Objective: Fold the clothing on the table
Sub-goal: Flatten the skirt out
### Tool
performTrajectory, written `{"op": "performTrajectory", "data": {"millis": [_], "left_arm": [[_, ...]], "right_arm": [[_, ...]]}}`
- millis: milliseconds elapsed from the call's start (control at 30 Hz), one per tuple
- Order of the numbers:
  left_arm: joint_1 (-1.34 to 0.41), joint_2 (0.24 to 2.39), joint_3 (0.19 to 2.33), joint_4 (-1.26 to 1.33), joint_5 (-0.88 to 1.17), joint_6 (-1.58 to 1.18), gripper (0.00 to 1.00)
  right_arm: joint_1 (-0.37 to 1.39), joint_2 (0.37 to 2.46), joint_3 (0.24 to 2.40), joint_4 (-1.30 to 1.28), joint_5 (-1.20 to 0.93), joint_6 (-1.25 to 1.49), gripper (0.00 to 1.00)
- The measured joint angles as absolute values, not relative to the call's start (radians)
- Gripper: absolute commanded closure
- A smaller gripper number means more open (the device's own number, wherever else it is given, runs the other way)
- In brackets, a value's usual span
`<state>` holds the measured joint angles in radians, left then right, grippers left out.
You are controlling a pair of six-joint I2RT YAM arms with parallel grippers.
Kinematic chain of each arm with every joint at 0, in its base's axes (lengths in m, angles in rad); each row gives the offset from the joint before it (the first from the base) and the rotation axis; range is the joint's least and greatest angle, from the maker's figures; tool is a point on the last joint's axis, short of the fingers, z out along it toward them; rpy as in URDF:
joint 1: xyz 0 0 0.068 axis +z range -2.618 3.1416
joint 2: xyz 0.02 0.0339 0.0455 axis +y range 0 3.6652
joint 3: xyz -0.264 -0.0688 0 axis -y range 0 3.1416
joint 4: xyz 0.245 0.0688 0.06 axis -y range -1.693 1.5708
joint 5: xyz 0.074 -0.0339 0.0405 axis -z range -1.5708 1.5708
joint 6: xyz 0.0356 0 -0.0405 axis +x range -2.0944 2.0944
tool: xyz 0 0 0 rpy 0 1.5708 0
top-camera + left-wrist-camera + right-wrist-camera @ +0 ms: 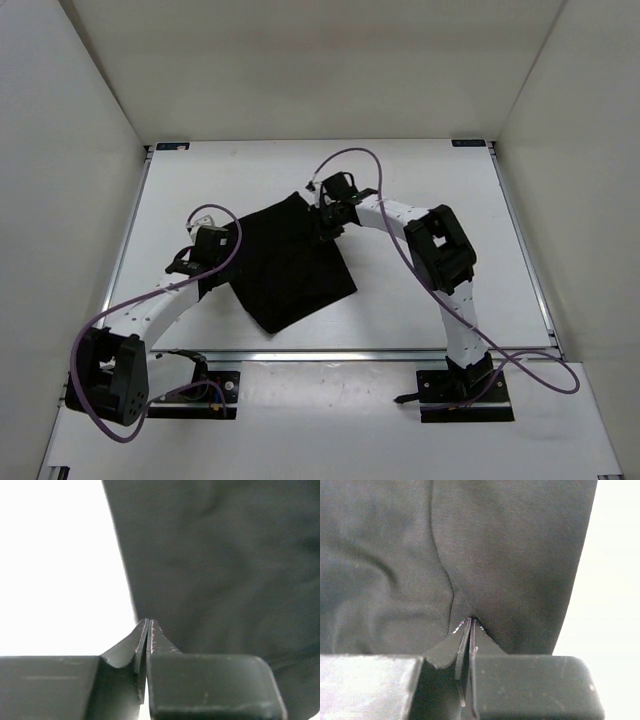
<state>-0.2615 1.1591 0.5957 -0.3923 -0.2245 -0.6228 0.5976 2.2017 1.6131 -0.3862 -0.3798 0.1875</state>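
The black clothing (290,265) lies as a folded, tilted square on the white table (440,180). My left gripper (215,258) sits at its left edge. In the left wrist view the jaws (148,622) are shut to a hairline slit, the tips meeting the edge of the clothing (225,570); no fabric shows between them. My right gripper (325,232) rests on the clothing's upper right part. In the right wrist view it (471,620) is shut, and the clothing (395,555) puckers into a crease that runs to the fingertips.
White walls (60,150) enclose the table on three sides. Metal rails (525,250) run along its edges. Purple cables (350,155) loop above both arms. Bare table (55,565) shows left of the clothing and also to its right (615,580).
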Motion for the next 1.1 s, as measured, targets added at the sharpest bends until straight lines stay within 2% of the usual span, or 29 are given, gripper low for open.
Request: {"op": "performTrajectory", "data": {"millis": [133, 333, 667, 833, 867, 900, 933, 967, 1000, 1067, 1100], "left_arm": [[-0.258, 1.228, 0.625, -0.377, -0.190, -0.590, 0.85], [-0.267, 1.420, 0.744, -0.325, -0.129, -0.562, 0.89], [-0.365, 1.720, 1.022, -0.281, -0.036, -0.516, 0.86], [-0.355, 1.824, 1.113, -0.269, -0.002, -0.503, 0.84], [-0.353, 1.841, 1.124, -0.271, 0.003, -0.500, 0.79], [-0.351, 1.852, 1.131, -0.276, 0.006, -0.495, 0.71], [-0.349, 1.859, 1.139, -0.284, 0.009, -0.489, 0.67], [-0.346, 1.863, 1.148, -0.293, 0.012, -0.483, 0.52], [-0.342, 1.863, 1.158, -0.301, 0.015, -0.471, 0.45], [-0.333, 1.865, 1.201, -0.324, 0.028, -0.457, 0.29], [-0.328, 1.866, 1.224, -0.327, 0.036, -0.450, 0.28]], "right_arm": [[0.481, 2.137, 1.511, -0.355, -0.352, 0.218, 0.99], [0.344, 1.997, 1.324, -0.351, -0.290, 0.236, 1.00], [0.476, 1.909, 1.219, -0.376, -0.240, 0.276, 1.00], [0.456, 1.882, 1.173, -0.361, -0.264, 0.319, 1.00], [0.443, 1.870, 1.159, -0.361, -0.273, 0.321, 0.94], [0.423, 1.854, 1.143, -0.365, -0.285, 0.325, 0.78], [0.406, 1.842, 1.133, -0.367, -0.294, 0.330, 0.68], [0.382, 1.824, 1.123, -0.366, -0.305, 0.330, 0.53], [0.361, 1.805, 1.115, -0.360, -0.315, 0.331, 0.44], [0.322, 1.765, 1.114, -0.339, -0.324, 0.320, 0.32], [0.301, 1.751, 1.119, -0.323, -0.332, 0.315, 0.28]]}}
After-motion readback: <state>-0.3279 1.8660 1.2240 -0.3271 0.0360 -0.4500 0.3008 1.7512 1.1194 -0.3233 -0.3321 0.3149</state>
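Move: The right fingertips are already shut and down on the black skirt, just inside its slanting right edge. From them the far-right corner lies about 10 cm ahead and 7 cm left, the near-right corner some 14 cm back and 7 cm right. The left gripper hovers by the left edge, with the far-left corner roughly 13 cm ahead, 3 cm right and 3 cm below, and the near-left corner 15 cm back and 13 cm right. Keep the right fingers shut and pressed on the skirt, dragging it right about 15 cm in a shallow arc that ends slightly back, with a short rock left and right again; turn that hand some 20 degrees clockwise, then open and lift. Meanwhile bring the left gripper forward and right to the far-left corner, sinking about 3 cm, then begin to rise as its fingers open. ##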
